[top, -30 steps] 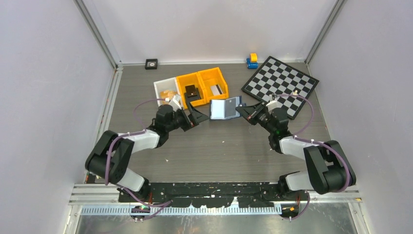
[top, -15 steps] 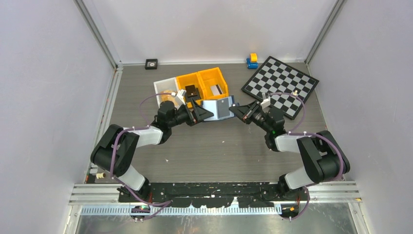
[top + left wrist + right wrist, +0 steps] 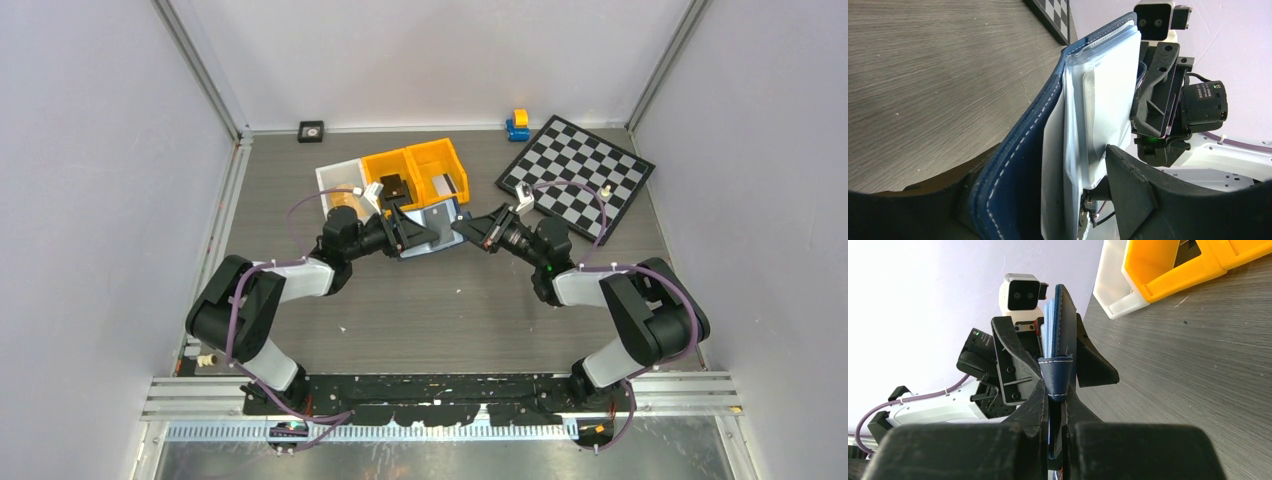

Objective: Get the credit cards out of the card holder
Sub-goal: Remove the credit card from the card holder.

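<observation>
The navy card holder is held off the table between my two grippers, spread open. My left gripper has its jaws on both sides of it: in the left wrist view one finger lies on the navy cover and the other presses the blue-grey pocket leaves. My right gripper is shut on the holder's navy edge, which is pinched between its fingers. The pockets show edge-on. No tan or dark grey card shows apart from them.
Two orange bins and a white bin stand just behind the grippers, with a black block in one. A checkerboard lies at back right, a blue-yellow toy behind it, and a small black square at the back.
My right gripper has carried the holder left. The holder is still held open. My left gripper has moved up to it and now has it between its jaws.
</observation>
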Controlling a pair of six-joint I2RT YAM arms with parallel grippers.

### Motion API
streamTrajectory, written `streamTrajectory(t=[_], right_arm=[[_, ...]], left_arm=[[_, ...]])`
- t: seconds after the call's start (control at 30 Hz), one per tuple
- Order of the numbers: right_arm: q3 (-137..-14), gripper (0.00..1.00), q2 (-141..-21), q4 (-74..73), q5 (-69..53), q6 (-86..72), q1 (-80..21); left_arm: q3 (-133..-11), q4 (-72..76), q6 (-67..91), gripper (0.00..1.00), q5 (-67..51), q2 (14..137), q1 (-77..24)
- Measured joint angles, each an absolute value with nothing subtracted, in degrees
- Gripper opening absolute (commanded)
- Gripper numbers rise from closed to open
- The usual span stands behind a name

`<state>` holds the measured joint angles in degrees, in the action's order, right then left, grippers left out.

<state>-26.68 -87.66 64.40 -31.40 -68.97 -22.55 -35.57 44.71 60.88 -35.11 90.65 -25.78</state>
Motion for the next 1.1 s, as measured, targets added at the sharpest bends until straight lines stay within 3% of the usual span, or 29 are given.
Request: streamTrajectory(t=[0.03,0.1,0.23,0.33,0.5,0.7,0.93,1.1], right_arm=[[-26.74,0.01,-87.68,64.38,-31.44,-68.93,-22.55],[-26.79,0.03,-87.68,64.27,-31.46,-68.84,-22.57],[-26.79,0.26,-87.77,63.07,-31.35,-67.81,-22.65],[-26.79,0.34,-87.61,62.78,-31.22,-67.59,-22.65],[-26.79,0.41,-86.37,61.65,-31.00,-66.89,-22.72],[-26.79,0.22,-85.76,60.75,-30.70,-66.13,-22.70],[-26.48,0.38,-85.76,62.28,-30.79,-67.16,-22.50],[-26.28,0.29,-85.76,64.38,-31.22,-68.36,-22.26]], left_arm=[[-35.57,44.71,60.84,0.70,-35.14,90.65,-25.78],[-35.59,44.71,60.75,0.53,-35.18,90.65,-25.78],[-35.94,44.66,60.05,0.17,-35.77,90.11,-25.87],[-36.29,43.77,58.85,0.06,-35.64,89.08,-26.11],[-36.38,42.87,57.89,0.00,-35.68,88.40,-26.09],[-36.56,42.85,57.98,0.00,-35.83,88.33,-26.09],[-36.56,43.00,58.06,0.00,-36.10,87.74,-26.06],[-36.56,43.07,58.06,0.00,-36.12,87.35,-25.96]])
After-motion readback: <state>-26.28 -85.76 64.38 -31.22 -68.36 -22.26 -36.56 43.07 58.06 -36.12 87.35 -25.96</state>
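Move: The open card holder hangs in the air between the hands. Its middle lies about 2 cm ahead and 2 cm to the right of the left hand, at its height, with its left end between that hand's open fingers. From the right hand, already pinching the strap end, the middle is some 7 cm left, level. The orange box sits about 13 cm ahead of the left hand, 2 cm left and roughly 12 cm lower; the white box is some 10 cm ahead, 17 cm left. The card holder's left end, cover and clear pockets together, is pinched as the left fingers shut on it; that hand then keeps its grip and rises about 2 cm in all, tipping its fingers up about 5 degrees. The right fingers ease partly open around the strap end, that hand staying nearly in place and ending about 1 cm higher. ##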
